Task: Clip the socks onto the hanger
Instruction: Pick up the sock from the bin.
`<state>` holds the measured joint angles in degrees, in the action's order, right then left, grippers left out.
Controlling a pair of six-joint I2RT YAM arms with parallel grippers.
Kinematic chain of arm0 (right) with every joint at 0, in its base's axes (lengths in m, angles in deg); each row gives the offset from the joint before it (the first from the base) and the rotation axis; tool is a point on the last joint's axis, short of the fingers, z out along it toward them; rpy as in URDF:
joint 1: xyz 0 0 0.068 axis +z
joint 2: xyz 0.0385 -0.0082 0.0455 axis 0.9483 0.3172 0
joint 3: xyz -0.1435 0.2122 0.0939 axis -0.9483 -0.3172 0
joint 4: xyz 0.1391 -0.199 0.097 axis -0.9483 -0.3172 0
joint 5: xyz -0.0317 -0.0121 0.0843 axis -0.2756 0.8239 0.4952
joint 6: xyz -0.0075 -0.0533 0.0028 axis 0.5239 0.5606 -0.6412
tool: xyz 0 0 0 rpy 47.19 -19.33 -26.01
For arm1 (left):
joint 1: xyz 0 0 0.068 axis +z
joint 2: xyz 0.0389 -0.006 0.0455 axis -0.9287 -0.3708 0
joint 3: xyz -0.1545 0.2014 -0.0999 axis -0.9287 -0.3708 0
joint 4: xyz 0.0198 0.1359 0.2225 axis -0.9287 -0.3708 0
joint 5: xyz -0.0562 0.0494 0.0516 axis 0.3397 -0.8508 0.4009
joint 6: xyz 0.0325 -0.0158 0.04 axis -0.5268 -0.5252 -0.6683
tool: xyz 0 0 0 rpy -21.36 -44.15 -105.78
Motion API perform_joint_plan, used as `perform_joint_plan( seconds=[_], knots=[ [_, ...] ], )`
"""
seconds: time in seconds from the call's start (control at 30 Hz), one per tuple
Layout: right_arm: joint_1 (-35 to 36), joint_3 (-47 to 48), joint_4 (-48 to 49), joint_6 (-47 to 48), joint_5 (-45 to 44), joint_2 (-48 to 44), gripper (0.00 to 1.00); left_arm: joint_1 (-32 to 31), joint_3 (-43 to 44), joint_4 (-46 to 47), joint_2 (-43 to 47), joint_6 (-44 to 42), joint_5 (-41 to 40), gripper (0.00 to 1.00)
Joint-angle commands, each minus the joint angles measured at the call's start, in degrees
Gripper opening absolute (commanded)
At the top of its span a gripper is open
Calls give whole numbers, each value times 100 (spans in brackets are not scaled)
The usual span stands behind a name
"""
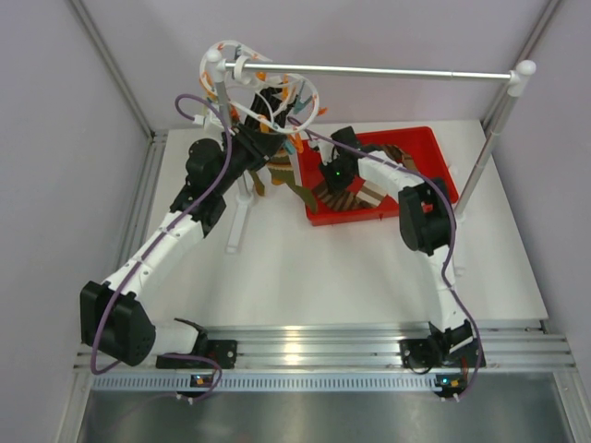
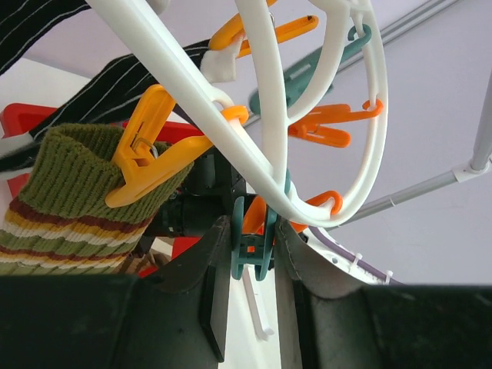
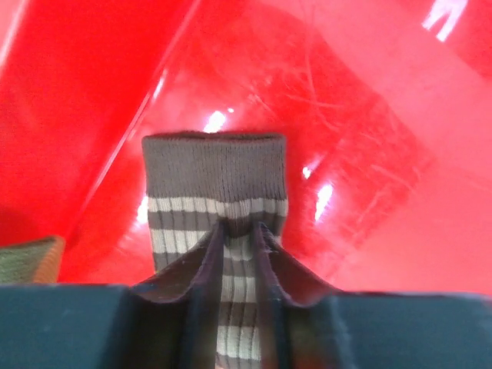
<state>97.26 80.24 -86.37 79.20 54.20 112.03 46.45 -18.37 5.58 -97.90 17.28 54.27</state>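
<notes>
The white hanger (image 1: 242,57) hangs from the left end of the silver rail. My left gripper (image 2: 252,231) is raised under its ring and is shut on a teal clip (image 2: 254,244). Beside it an orange clip (image 2: 150,157) pinches the cuff of an olive striped sock (image 2: 65,192), and a dark pinstriped sock (image 2: 115,84) hangs behind. My right gripper (image 3: 240,234) is down in the red bin (image 3: 369,154), shut on a brown sock (image 3: 215,173) with cream stripes, pinching it just below the cuff. From above, that gripper (image 1: 334,182) sits over the pile of socks (image 1: 360,196).
The silver rail (image 1: 388,72) spans the back on white-capped posts; its left post stand (image 1: 238,221) rests on the table. The red bin's rim (image 1: 443,161) is at the back right. A second olive sock's edge (image 3: 27,260) lies left of the held one.
</notes>
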Motion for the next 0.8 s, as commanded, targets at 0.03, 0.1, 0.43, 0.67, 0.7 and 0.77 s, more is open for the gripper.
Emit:
perform_joint_plan(
  seconds=[0.03, 0.1, 0.43, 0.67, 0.7, 0.77],
  knots=[
    [8, 20, -24, 96, -237, 22, 1, 34, 77, -158, -81, 153, -57, 0],
    [-44, -182, 63, 105, -45, -171, 0, 42, 77, -158, -81, 179, -48, 0],
    [-492, -2236, 1943, 27, 1441, -2349, 0, 34, 6, -132, -10, 197, -30, 0],
    [-747, -3310, 3200, -317, 2592, -3494, 0, 51, -11, -105, 42, 162, 22, 0],
    [-765, -3381, 3271, -343, 2898, -3599, 0, 42, -20, -105, 42, 162, 48, 0],
    [-818, -3548, 3447, -535, 3294, -3880, 0, 51, -55, -44, 51, 162, 180, 0]
  ],
)
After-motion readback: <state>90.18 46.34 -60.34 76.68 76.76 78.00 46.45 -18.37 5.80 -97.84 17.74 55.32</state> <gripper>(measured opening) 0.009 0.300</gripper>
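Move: Just under the right fingers, which are already part-shut about its cuff end, lies the striped sock, its middle some 2 cm back, 2 cm to the right and 2 cm below. A paler striped piece lies about 8 cm to this hand's right and 1 cm back, equally low, and the bin's near left corner is about 8 cm back and 6 cm left. From the left hand the sock is about 7 cm ahead, 10 cm right and 33 cm down. Pinching the striped sock just below its cuff, the right hand shuts its fingers fully, staying almost in place, then slides back and a little right, low over the bin floor, before pulling up faster: some 15 cm of rise and 6 cm back in all. The wrist tips about 30 degrees on the way, so the fingers swing up towards the left while keeping their grip. ##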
